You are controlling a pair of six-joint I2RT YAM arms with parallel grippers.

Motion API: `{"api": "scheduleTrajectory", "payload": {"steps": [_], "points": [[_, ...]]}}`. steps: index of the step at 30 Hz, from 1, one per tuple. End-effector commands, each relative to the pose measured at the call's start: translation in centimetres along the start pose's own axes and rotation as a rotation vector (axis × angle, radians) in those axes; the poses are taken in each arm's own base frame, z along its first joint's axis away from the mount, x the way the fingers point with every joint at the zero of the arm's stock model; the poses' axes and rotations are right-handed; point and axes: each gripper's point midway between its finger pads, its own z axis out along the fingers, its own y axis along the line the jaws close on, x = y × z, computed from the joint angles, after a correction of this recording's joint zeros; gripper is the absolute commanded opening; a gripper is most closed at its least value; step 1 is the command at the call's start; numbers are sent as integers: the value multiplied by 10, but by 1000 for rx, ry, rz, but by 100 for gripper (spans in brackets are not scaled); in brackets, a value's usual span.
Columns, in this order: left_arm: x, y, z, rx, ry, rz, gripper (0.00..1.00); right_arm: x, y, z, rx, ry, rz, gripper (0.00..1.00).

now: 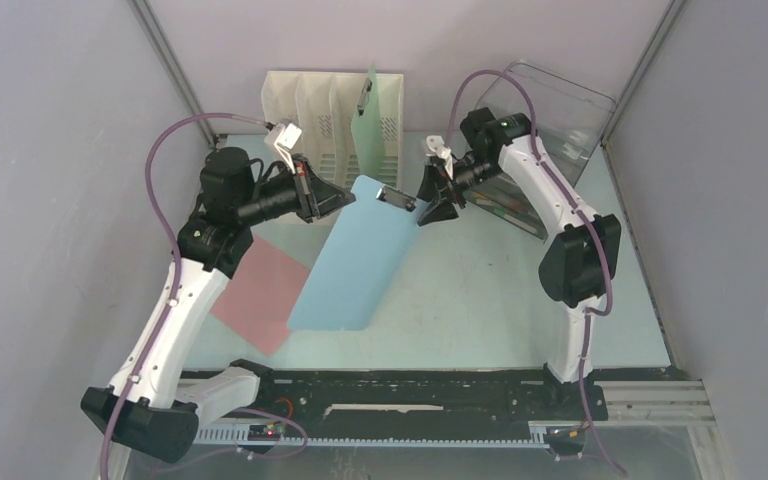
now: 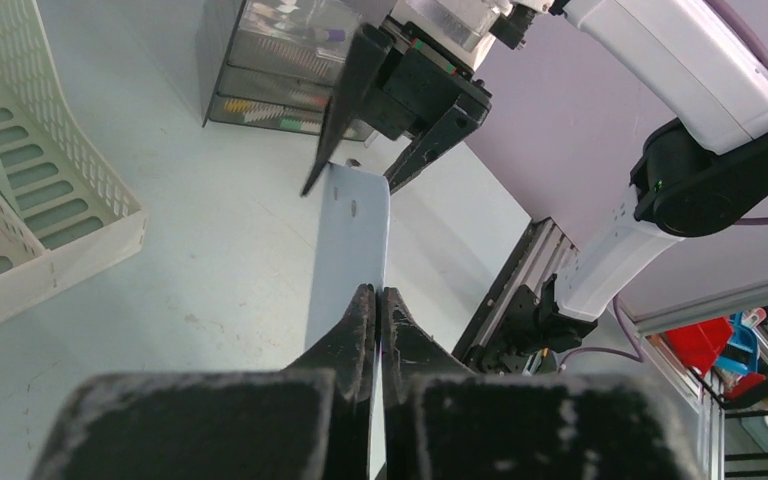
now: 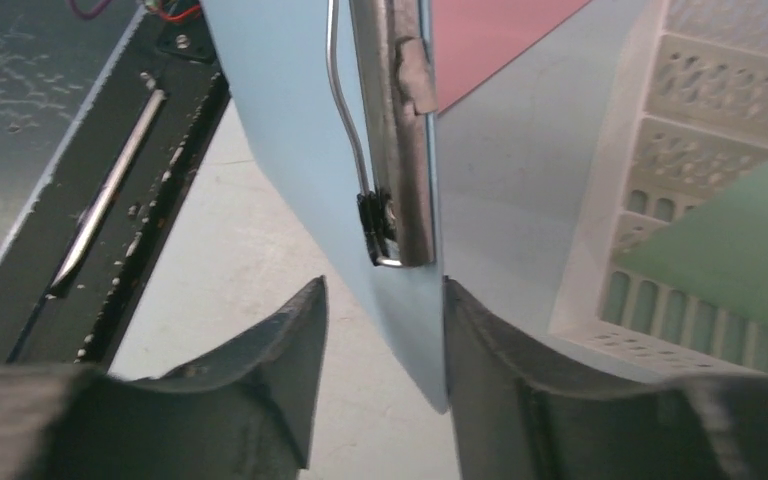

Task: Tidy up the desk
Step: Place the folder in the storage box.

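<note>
A light blue clipboard [image 1: 355,260] stands tilted over the pale mint desk [image 1: 480,290], its metal clip [image 1: 396,198] at the raised far end. My left gripper [image 1: 345,203] is shut on the board's far left corner; the left wrist view shows the thin board edge [image 2: 355,235] pinched between its fingers [image 2: 380,292]. My right gripper [image 1: 430,205] straddles the far right corner beside the clip [image 3: 400,130]. Its jaws [image 3: 385,290] are open. One finger [image 3: 500,370] touches the board [image 3: 290,120], and a gap shows at the other finger.
A pink sheet [image 1: 260,290] lies flat on the desk under the left arm. A white slotted file rack [image 1: 320,110] at the back holds an upright green clipboard [image 1: 368,135]. A clear drawer unit [image 1: 540,110] with pens stands at the back right.
</note>
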Motion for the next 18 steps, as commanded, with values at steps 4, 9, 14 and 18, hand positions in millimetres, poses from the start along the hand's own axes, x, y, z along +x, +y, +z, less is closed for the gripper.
{"api": "scheduleTrajectory", "payload": {"steps": [4, 9, 14, 18], "points": [[-11, -15, -4, 44, -24, 72, 0, -8, 23, -7, -59, -42, -26, 25], [-5, -12, -5, 38, -11, 85, 0, -12, 25, -20, -31, -46, -4, 0], [-2, -4, -15, -27, 24, 169, 55, -9, 33, -33, 0, -5, 59, 0], [0, 0, -31, -84, 6, 292, 94, -2, 48, -41, 14, 39, 79, 0]]}}
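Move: The blue folder hangs between the hands, still pinched near its upper left edge by the left gripper, its middle about 3 cm right, 8 cm back and 14 cm below that hand. The right gripper, partly open around the clip-end corner, is about 13 cm right of the left hand and 5 cm lower; from it the folder's middle is some 11 cm left, 6 cm back, 9 cm down. The storage box's middle lies about 20 cm ahead, 18 cm left, 15 cm below the right hand; the green folder inside, 22 cm ahead, 11 cm left, 10 cm below. The blue folder's clip-end corner gets pinched as the right fingers shut on it while drawing back about 1.5 cm; that hand then moves some 3 cm to the right, away from the left gripper, keeping the pinch. Only after that grip is made does the left gripper open wide, sinking about 1.5 cm and rolling slightly. ##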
